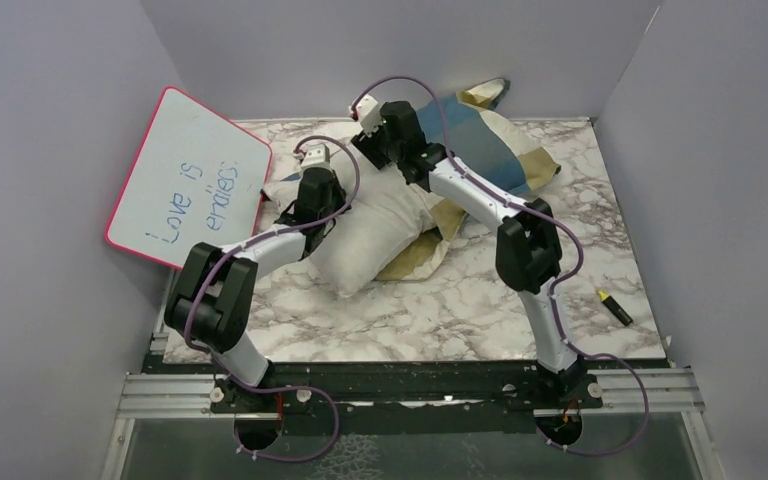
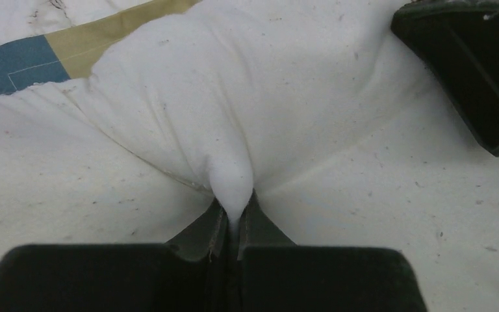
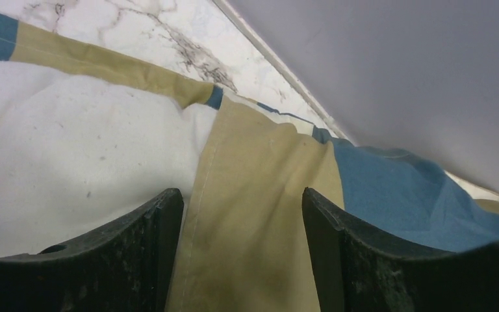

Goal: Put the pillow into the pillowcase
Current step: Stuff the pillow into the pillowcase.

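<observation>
The white pillow (image 1: 375, 235) lies mid-table, its far end tucked into the blue, tan and cream pillowcase (image 1: 490, 150). My left gripper (image 1: 305, 205) is at the pillow's left side. In the left wrist view this gripper (image 2: 234, 218) is shut on a pinched fold of the pillow (image 2: 247, 97), and a strip of pillowcase (image 2: 26, 65) shows at top left. My right gripper (image 1: 380, 135) is over the case's mouth. In the right wrist view it (image 3: 242, 208) stands open astride the tan hem of the pillowcase (image 3: 253, 195), with the pillow (image 3: 71, 156) on the left.
A pink-rimmed whiteboard (image 1: 188, 175) leans at the table's left edge. A yellow marker (image 1: 615, 307) lies at the near right. Grey walls (image 1: 380, 50) close the back and both sides. A black part of the other arm (image 2: 474, 71) sits at the top right of the left wrist view.
</observation>
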`<state>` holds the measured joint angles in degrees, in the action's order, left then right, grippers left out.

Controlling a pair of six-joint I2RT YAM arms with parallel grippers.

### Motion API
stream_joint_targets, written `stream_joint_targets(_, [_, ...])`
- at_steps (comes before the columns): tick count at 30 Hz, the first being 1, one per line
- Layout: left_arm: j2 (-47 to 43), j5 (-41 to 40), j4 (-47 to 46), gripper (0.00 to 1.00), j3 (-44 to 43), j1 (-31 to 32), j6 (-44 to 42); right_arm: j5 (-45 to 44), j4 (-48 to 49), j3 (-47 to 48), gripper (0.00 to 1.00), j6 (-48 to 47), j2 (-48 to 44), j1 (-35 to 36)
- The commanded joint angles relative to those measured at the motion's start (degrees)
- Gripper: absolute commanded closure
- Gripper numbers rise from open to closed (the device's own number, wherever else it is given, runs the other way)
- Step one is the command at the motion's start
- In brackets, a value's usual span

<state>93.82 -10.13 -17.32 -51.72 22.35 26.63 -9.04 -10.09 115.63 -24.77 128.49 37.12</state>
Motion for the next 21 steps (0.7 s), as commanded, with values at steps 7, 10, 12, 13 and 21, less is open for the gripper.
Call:
stream_joint_targets(7, [-3.31,1.77,-2.72,1.0,6.21,4.63,1.19,-12.17,1.08,8.98,0.6,-7.38,6.6,1.82])
stream_joint_targets(10, [-4.92,3.94,-4.96,1.0,6.95,4.68,2.63,-12.44,-1.5,13.01,0.74,-6.47,8.44,2.16])
stream_joint_targets(12, [-5.87,4.15,-5.66,1.0,7.2,4.87,2.81,-11.45,-3.12,14.23,0.88,-5.16,9.05,2.18])
stream_joint_targets(13, [-6.25,4.15,-5.79,1.0,7.25,4.95,2.81,-11.11,-3.7,14.38,0.97,-4.44,9.13,2.24])
stream_joint_targets(21, [-8.72,3.68,-8.52,1.0,8.03,5.16,2.64,7.16,-4.98,10.62,1.0,5.81,2.25,2.37])
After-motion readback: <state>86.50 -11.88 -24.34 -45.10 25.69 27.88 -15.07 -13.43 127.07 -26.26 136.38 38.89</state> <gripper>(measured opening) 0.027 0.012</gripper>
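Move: The right hand is open just short of the far-side rim of the pillowcase, which is about 2 cm ahead and 1 cm below. From this hand the pillow's visible bulk centres some 15 cm back, level sideways and 9 cm lower; the near tan hem is roughly 19 cm back and 14 cm right, 14 cm lower. The left hand already pinches the pillow; from it, that far rim is about 13 cm ahead, 3 cm right and 6 cm higher. The right fingers shut completely on the pillowcase's far rim beside the pillow, as that hand eases about 2.5 cm forward, tipping up slightly, then draws back a little and left with the cloth pinched. The left hand keeps its pinch on the pillow and pulls it up and back, roughly 4 cm in all, with a slight drift right, its fingertips tipping up. ##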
